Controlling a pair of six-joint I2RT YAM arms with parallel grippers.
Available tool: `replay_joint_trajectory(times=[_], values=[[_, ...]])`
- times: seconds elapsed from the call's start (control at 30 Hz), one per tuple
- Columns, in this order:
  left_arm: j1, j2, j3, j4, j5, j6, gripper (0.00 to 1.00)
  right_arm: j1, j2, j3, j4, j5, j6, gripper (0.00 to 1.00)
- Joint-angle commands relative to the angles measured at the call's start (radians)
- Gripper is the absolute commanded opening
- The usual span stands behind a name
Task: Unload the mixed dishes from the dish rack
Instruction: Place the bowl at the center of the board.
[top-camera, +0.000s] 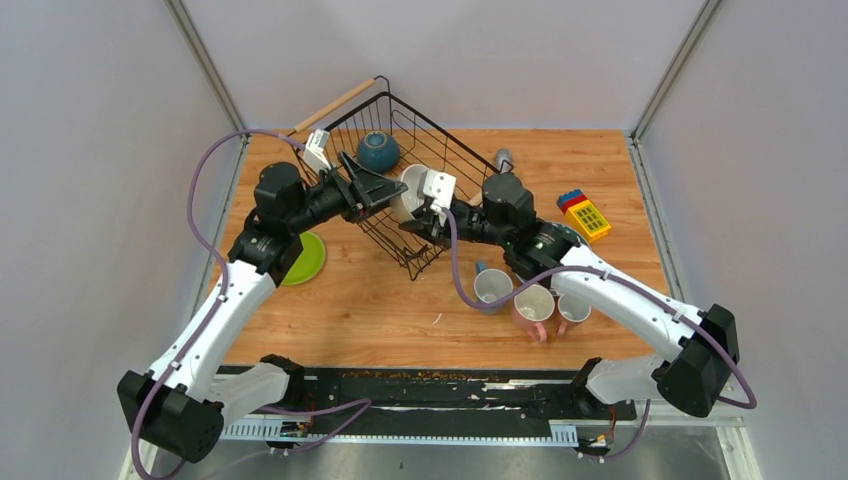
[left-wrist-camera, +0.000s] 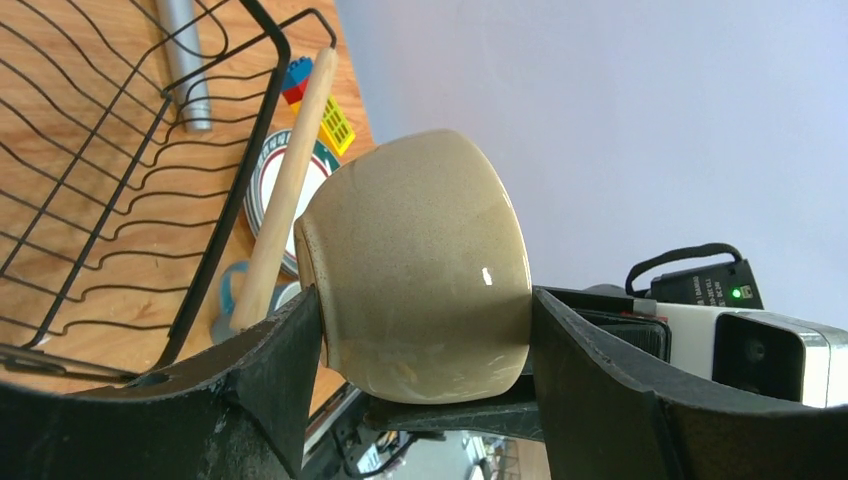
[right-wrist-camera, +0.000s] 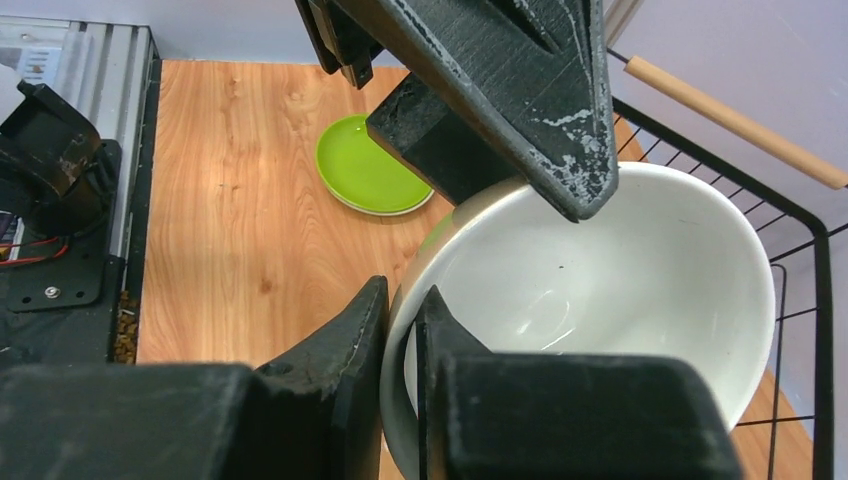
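Observation:
A beige bowl (top-camera: 408, 190) with a white inside hangs on its side above the dish rack (top-camera: 432, 128). My left gripper (top-camera: 385, 190) spans its outer wall, one finger at the rim and one at the base. In the left wrist view the beige bowl (left-wrist-camera: 420, 270) fills the left gripper (left-wrist-camera: 425, 315). My right gripper (right-wrist-camera: 400, 305) pinches the rim of the bowl (right-wrist-camera: 600, 280), one finger outside and one inside. In the overhead view the right gripper (top-camera: 422, 213) meets the bowl from the right. A teal bowl (top-camera: 378, 150) lies in the rack.
A lime-green plate (top-camera: 305, 258) lies on the table beside the left arm. Three mugs (top-camera: 533, 303) stand near the right arm. A grey cylinder (top-camera: 503, 158) and a toy block (top-camera: 584, 214) lie right of the rack. A patterned plate (left-wrist-camera: 262, 180) shows behind the rack's wooden handle (left-wrist-camera: 285, 200).

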Motion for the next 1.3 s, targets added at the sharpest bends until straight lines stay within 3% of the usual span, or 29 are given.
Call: replay_joint_trajectory(times=[0.0, 0.17, 0.23, 0.5, 0.73, 0.93, 1.27], values=[[-0.012, -0.073, 0.017, 0.058, 0.051, 0.094, 0.51, 0.056, -0.044, 0.049, -0.103, -0.006, 0.036, 0.00], [-0.012, -0.146, 0.038, -0.143, -0.041, 0.270, 0.92, 0.141, -0.092, 0.049, -0.204, 0.071, 0.055, 0.00], [-0.012, -0.211, 0.047, -0.229, -0.119, 0.337, 0.99, 0.181, -0.113, 0.038, -0.236, 0.109, 0.068, 0.00], [-0.012, -0.377, 0.110, -0.546, -0.492, 0.614, 1.00, 0.358, -0.151, 0.015, -0.392, 0.288, 0.138, 0.00], [-0.012, -0.507, 0.113, -0.690, -0.742, 0.828, 1.00, 0.470, -0.084, 0.001, -0.487, 0.438, 0.220, 0.00], [-0.012, -0.620, 0.082, -0.769, -0.874, 0.942, 1.00, 0.473, -0.007, -0.051, -0.488, 0.537, 0.283, 0.00], [-0.012, -0.741, -0.011, -0.794, -0.895, 0.975, 1.00, 0.473, 0.153, -0.141, -0.407, 0.712, 0.360, 0.00]])
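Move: Both hands hold the cream bowl between them, high over the rack's near side. The open board where it is headed lies about 7 cm back, 6 cm to the right and 27 cm below the right hand; the blue-handled mug is 18 cm right and 5 back, the pink mug 27 right and 8 back. That spot is 10 cm back, 7 right and 31 below the left hand, with the green plate 23 cm to that hand's left and 2 ahead. Back and then mostly down, some 20 cm lower in all, the right hand carries the bowl by its rim towards the open board left of the mugs, grip kept shut and wrist rolling so its left-pointing fingers tip down about 40 degrees. The left hand opens wide early on, frees the bowl and swings away left and back, turning counter-clockwise with its left side rising. ##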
